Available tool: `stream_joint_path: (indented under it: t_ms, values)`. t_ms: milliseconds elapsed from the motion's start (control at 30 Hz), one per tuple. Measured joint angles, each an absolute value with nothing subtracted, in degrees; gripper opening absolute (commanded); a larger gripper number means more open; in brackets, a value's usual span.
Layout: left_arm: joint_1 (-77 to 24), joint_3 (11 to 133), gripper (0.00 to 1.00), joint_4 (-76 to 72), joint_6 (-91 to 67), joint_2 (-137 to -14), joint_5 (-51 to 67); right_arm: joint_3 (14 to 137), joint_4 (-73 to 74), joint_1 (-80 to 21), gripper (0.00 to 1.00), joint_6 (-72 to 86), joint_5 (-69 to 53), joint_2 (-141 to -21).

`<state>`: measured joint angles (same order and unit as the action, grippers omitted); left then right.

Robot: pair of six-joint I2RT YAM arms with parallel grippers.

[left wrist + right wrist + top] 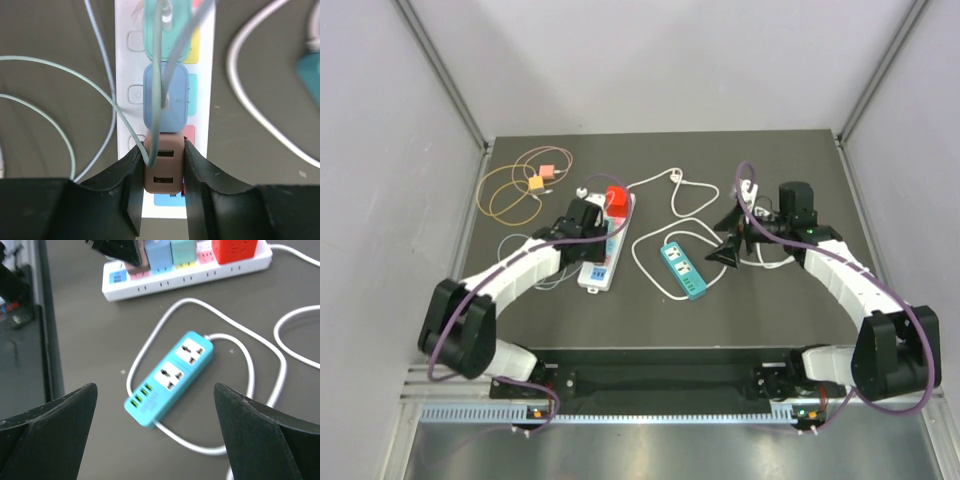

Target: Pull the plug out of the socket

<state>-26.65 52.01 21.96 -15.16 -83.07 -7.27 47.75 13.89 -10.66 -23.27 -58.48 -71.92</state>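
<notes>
A brownish-pink plug (164,167) with two USB ports sits in the white socket strip (127,75) at its near end, with a pale cable passing over it. My left gripper (162,150) has both fingers pressed against the plug's sides. In the top view that gripper (592,228) is over the strip (598,272). My right gripper (730,240) hangs open above a teal power strip (170,377) and holds nothing. In the right wrist view its fingers (55,415) stand wide apart.
A blue plug (166,97) and a teal plug (167,25) sit further along the same strip, and a red cube adapter (617,198) is at its far end. White cables (680,200) loop across the middle. Orange cables (520,185) lie at the back left.
</notes>
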Motion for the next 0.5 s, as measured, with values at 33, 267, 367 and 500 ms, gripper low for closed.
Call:
stream_joint_path:
  t_ms: [33,267,367,500]
  values:
    - [-26.55,51.00,0.00,21.50,-15.79,-80.97,-5.78,47.70,12.38,-11.18,1.00,-21.04,-58.72,-72.20]
    - [-26.13,45.08,0.00,16.34,-21.26,-68.84,4.75,47.13,-2.52,-21.52,1.00,0.82,-55.57,-79.44]
    - [-26.13,42.70,0.00,14.48,-23.86,-66.98,8.32,47.42,-7.40,-25.76,1.00,12.01,-49.98,-84.23]
    - [-26.13,39.77,0.00,11.92,-27.46,-65.32,11.18,51.16,-8.64,-28.95,1.00,24.32,-44.16,-92.75]
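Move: The left fingers already hold the brown plug, seated near the close end of the white power strip. From that hand the blue plug is about 4 cm ahead and 1 cm right, the red plug some 13 cm ahead and 5 cm right. The wide-open right hand faces the strip, whose middle lies about 22 cm to its left, 3 cm ahead and 14 cm lower; the teal socket is roughly 5 cm left, 4 cm back and 15 cm down from it. Up, back and to the right, about 5 cm each way, the left hand hauls on the brown plug with its grip kept; the rise ends early and the hand tilts some 25 degrees, fingertips swinging right. Leftward past the near teal socket, the right hand comes in 11 cm towards the strip, then also sinks about 5 cm, rolling forward with fingers wide open. ##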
